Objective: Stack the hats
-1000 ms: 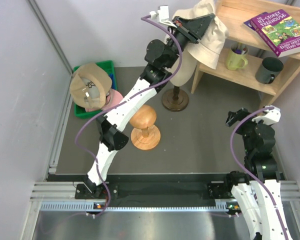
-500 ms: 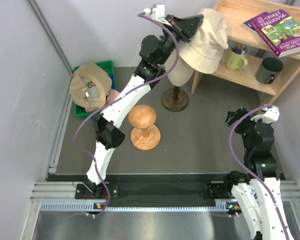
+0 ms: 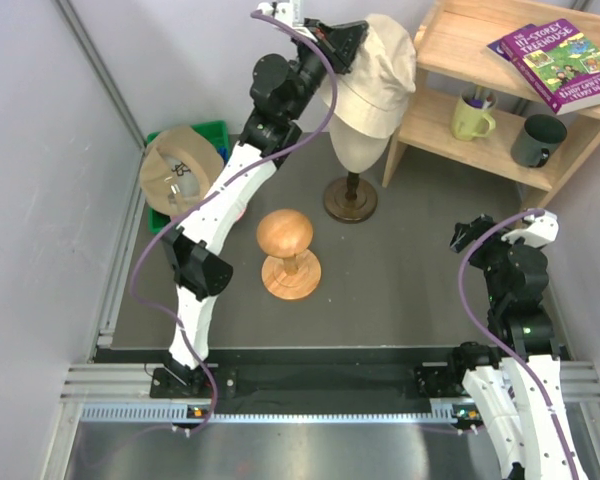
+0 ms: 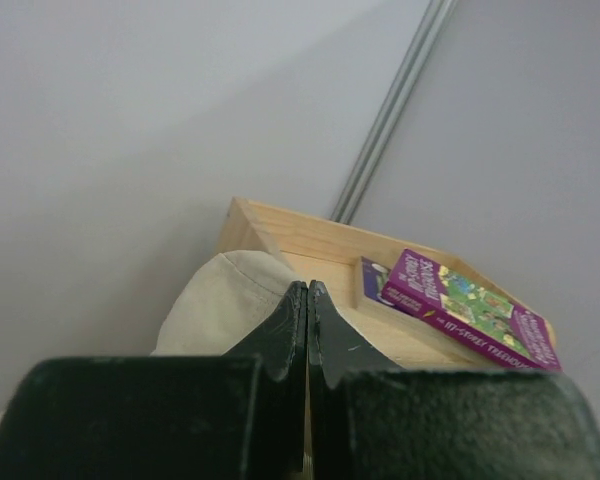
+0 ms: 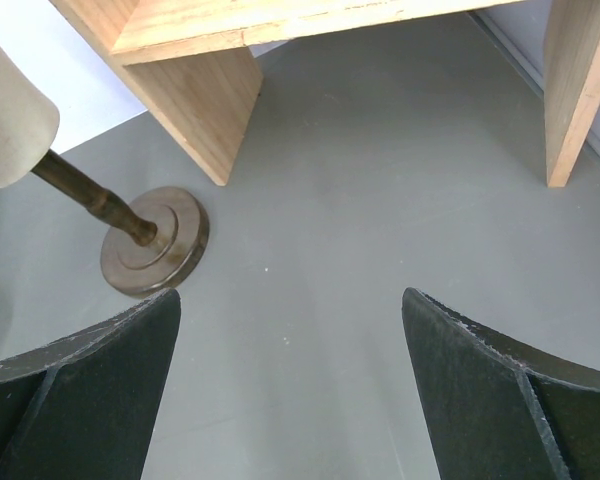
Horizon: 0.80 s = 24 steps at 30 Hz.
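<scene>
My left gripper (image 3: 356, 42) is shut on the cream bucket hat (image 3: 377, 78) and holds it by its left side, high at the back. The hat hangs over the top of the cream head form (image 3: 363, 150). In the left wrist view the jaws (image 4: 308, 292) are pressed together with the hat's fabric (image 4: 218, 310) just behind them. A tan cap (image 3: 180, 170) lies upside down on the green bin (image 3: 212, 132) at the left. My right gripper (image 3: 472, 236) is open and empty, low at the right; its wrist view (image 5: 290, 390) shows bare floor between the fingers.
A round-topped wooden stand (image 3: 286, 245) stands mid-floor. The head form's dark round base (image 3: 350, 197) also shows in the right wrist view (image 5: 155, 250). A wooden shelf (image 3: 460, 40) at the back right holds books (image 3: 555, 60), a green mug (image 3: 470, 118) and a dark cup (image 3: 536, 140).
My left arm has swung left with the bucket hat, from beside the shelf to over the head form. The right arm has not moved.
</scene>
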### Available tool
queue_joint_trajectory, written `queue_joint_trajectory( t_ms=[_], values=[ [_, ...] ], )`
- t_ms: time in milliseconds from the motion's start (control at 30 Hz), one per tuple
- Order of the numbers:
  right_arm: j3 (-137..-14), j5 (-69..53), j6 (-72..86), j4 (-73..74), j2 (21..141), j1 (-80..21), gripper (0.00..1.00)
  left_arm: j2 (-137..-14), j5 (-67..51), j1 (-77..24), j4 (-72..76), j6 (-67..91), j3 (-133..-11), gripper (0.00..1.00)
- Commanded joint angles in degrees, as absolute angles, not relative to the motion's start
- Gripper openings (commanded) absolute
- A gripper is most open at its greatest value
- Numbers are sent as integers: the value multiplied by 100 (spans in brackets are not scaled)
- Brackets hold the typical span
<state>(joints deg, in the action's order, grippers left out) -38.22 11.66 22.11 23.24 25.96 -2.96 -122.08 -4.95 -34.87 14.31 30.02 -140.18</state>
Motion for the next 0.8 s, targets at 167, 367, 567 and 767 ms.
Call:
queue_joint_trajectory(
  t_ms=[167, 367, 567, 767],
  values=[
    [-3806, 1222, 2127, 2215, 2522, -325, 92, -11136, -395, -2980, 1319, 2751, -12728, 0],
    [-3788, 1187, 2092, 2110, 2584, -316, 92, -10434, -211, -2953, 1283, 2663, -11454, 0],
    [-3788, 758, 1951, 1846, 2724, -316, 88, -10037, -676, -2944, 1363, 2908, -10600, 1],
    [-4261, 18, 2214, 1293, 2988, -334, 88, -9625, -801, -2936, 1187, 3015, -10205, 74]
  ],
)
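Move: Just beyond the left hand, which holds the beige bucket hat, stands the tall white head: its middle is about 4 cm ahead, a centimetre to the right and 20 cm below. The shelf unit's middle lies some 10 cm ahead, 27 cm right and 35 cm below; the round wooden stand is about 16 cm back, 13 cm left and 48 cm below. From the right hand the white head is roughly 27 cm ahead, 21 cm left and 12 cm higher. Swinging left and slightly forward with the hat still pinched, the left hand then sinks along the left side of the white head, coming back the few centimetres it had reached forward. It drops about 11 cm in all and shifts some 6 cm left as the fingers tip down about 15 degrees; at the bottom they open wide and let go of the hat. ##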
